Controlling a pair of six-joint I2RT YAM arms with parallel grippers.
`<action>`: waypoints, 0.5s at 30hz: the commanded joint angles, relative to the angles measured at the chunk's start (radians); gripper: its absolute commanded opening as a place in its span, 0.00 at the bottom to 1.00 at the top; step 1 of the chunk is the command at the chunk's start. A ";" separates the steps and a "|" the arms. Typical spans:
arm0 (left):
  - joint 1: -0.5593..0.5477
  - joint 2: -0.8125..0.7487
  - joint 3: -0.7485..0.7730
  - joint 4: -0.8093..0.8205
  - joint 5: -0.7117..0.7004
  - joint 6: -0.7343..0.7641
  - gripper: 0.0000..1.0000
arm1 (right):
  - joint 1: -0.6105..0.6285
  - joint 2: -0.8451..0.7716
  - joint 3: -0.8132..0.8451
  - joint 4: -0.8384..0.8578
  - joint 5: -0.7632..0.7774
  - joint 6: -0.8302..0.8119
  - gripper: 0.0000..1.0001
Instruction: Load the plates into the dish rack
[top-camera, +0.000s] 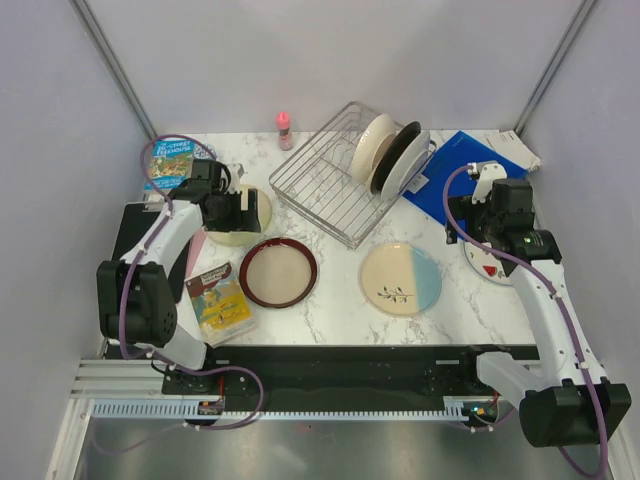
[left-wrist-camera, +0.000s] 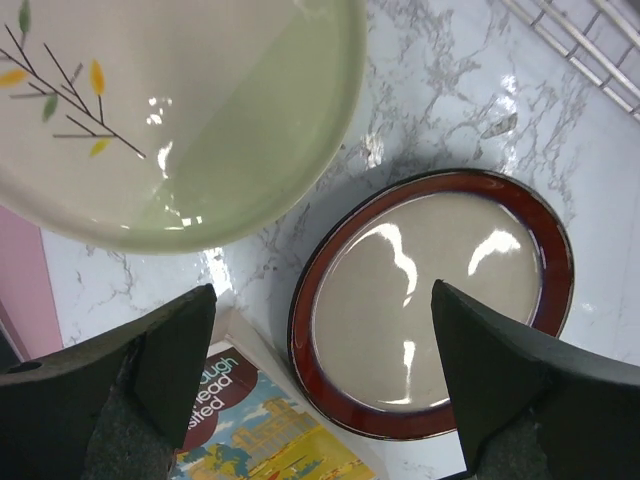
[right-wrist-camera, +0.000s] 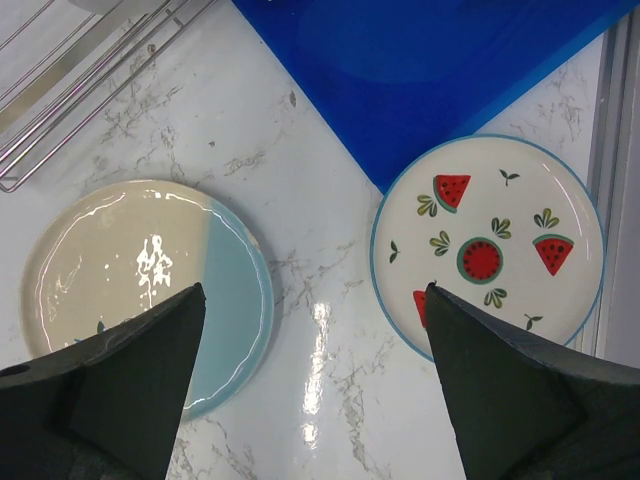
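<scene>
The wire dish rack (top-camera: 330, 185) stands at the back middle and holds a cream plate (top-camera: 372, 140), a black plate (top-camera: 392, 160) and a white plate (top-camera: 410, 165) upright. A dark-red-rimmed cream plate (top-camera: 278, 272) and a cream-and-light-blue twig plate (top-camera: 400, 278) lie flat on the table. My left gripper (top-camera: 240, 210) is open and empty above the pale yellow plate (left-wrist-camera: 180, 120), with the red-rimmed plate (left-wrist-camera: 435, 300) below its jaws. My right gripper (top-camera: 487, 228) is open and empty, over bare table between the blue-and-cream plate (right-wrist-camera: 140, 280) and the white plate with red watermelon shapes (right-wrist-camera: 490, 250).
A blue folder (top-camera: 470, 165) lies right of the rack, partly under the watermelon plate's side. A book (top-camera: 218, 300) lies front left, touching the red-rimmed plate's edge. A blue book or box and a small pink-capped bottle (top-camera: 284, 130) stand at the back.
</scene>
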 joint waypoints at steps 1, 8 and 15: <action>0.002 0.030 0.161 0.018 0.048 0.040 0.95 | 0.003 -0.012 -0.013 0.053 0.022 0.009 0.98; -0.009 0.319 0.584 -0.013 0.049 0.040 0.93 | 0.004 -0.027 -0.061 0.173 -0.085 -0.145 0.98; -0.047 0.574 0.842 -0.013 0.069 0.040 0.89 | 0.004 0.111 -0.024 0.201 -0.080 -0.037 0.98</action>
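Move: Ahead of the left hand by about 9 cm and 2 cm to its left, some 10 cm below, lies the middle of the green plate. The brown-rimmed plate lies about 8 cm back and 10 cm right of that hand, the dish rack's middle roughly 20 cm ahead and 31 cm right, and the pink bottle 28 cm ahead and 12 cm right. From the right hand the green plate is about 13 cm ahead, 62 cm left and 20 cm down. Sweeping forward about 17 cm over the green plate towards its far right rim by the rack's corner, the open left hand first rises some 8 cm, then starts to sink, tilting its fingers up about 15 degrees and drifting slightly right. The open right hand eases roughly 2 cm forward and a little down. ##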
